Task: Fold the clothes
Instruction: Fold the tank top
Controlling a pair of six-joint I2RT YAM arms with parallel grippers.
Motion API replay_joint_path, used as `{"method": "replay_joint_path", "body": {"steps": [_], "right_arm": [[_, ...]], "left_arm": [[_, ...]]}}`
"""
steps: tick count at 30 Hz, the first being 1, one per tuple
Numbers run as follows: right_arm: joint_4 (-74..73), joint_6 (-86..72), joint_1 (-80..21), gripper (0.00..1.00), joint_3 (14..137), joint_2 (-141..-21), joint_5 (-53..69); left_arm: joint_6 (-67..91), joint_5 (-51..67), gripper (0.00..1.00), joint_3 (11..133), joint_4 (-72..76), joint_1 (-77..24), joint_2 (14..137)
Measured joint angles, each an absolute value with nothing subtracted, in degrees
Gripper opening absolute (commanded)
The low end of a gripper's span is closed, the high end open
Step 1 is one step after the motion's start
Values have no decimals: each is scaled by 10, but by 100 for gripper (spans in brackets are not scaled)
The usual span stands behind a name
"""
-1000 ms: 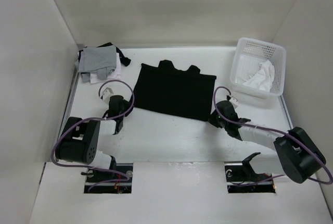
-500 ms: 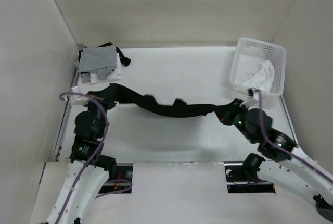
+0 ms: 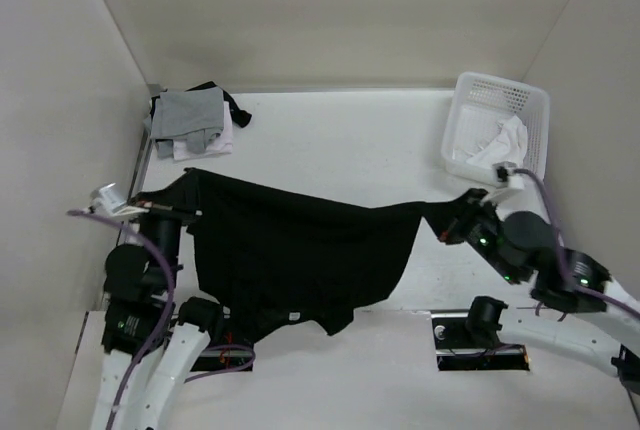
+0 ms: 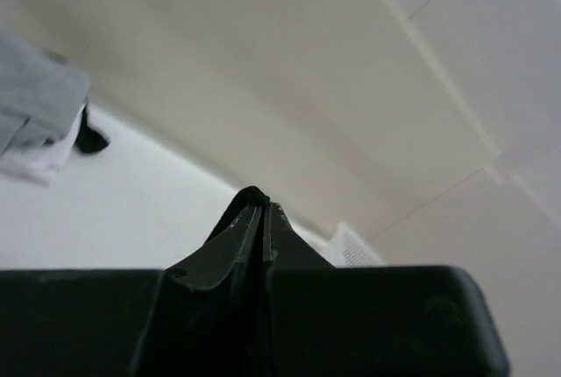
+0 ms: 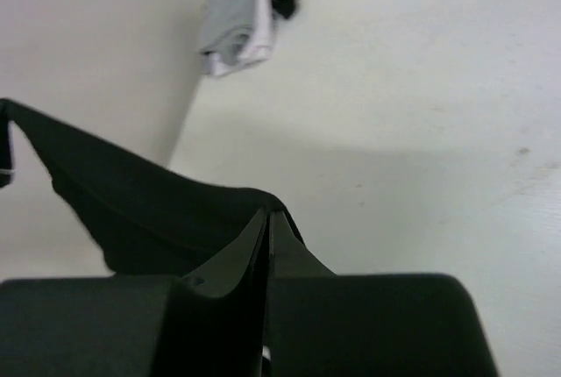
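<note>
The large black cloth (image 3: 290, 250) hangs in the air, stretched between both arms above the table's near half. My left gripper (image 3: 190, 182) is shut on its left top corner, and a fold of black fabric pokes out of the pinched jaws (image 4: 252, 195). My right gripper (image 3: 447, 212) is shut on the right top corner, and the black cloth (image 5: 131, 210) sags away from it to the left. A pile of grey, white and black clothes (image 3: 192, 120) lies at the back left corner. A white garment (image 3: 500, 148) lies in the basket.
The white lattice basket (image 3: 478, 92) stands at the back right. Walls close in the table (image 3: 340, 140) on the left, back and right. The hanging cloth's lower edge droops over the near edge by the left arm's base.
The black cloth lay flat on the table a second ago. Both grippers took its near corners and rose, so it now hangs spread between them.
</note>
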State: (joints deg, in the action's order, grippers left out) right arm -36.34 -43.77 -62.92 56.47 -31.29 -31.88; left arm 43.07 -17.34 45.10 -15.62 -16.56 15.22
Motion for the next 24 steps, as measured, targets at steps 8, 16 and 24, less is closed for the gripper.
{"method": "replay_joint_path", "body": {"steps": [8,16,24], "right_arm": [[-185,-405,-270,1,415,-570,-74],[-74,-390,-185,1,535,-858,18],[-20,-387,-154,2,589,-891,39]], "left_arm": [[442,-164,0,281,-64,-121,407],[477,-132,0,355,114,-85,784],[494,-115,0,418,181,-75,801]]}}
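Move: Both grippers already pinch the hem corners of the black tank top, held high, with its strap end swung back towards the robot. The open middle of the table lies about 18 cm ahead, 20 cm right and 37 cm below the left hand, and some 22 cm ahead, 20 cm left and 31 cm below the right. The folded stack is roughly 35 cm ahead, 12 cm left and 34 cm below the left hand; the white basket is around 37 cm ahead, 24 cm right and 26 cm below the right. Swing both grippers down and forward together over the open table, the left about 30 cm down and the right some 22 cm, each ending roughly 25 cm farther out. Tip the wrists downward as they sink; then, still reaching out, raise the hem a few centimetres and ease the tilt partly back. Keep both pinches shut. ##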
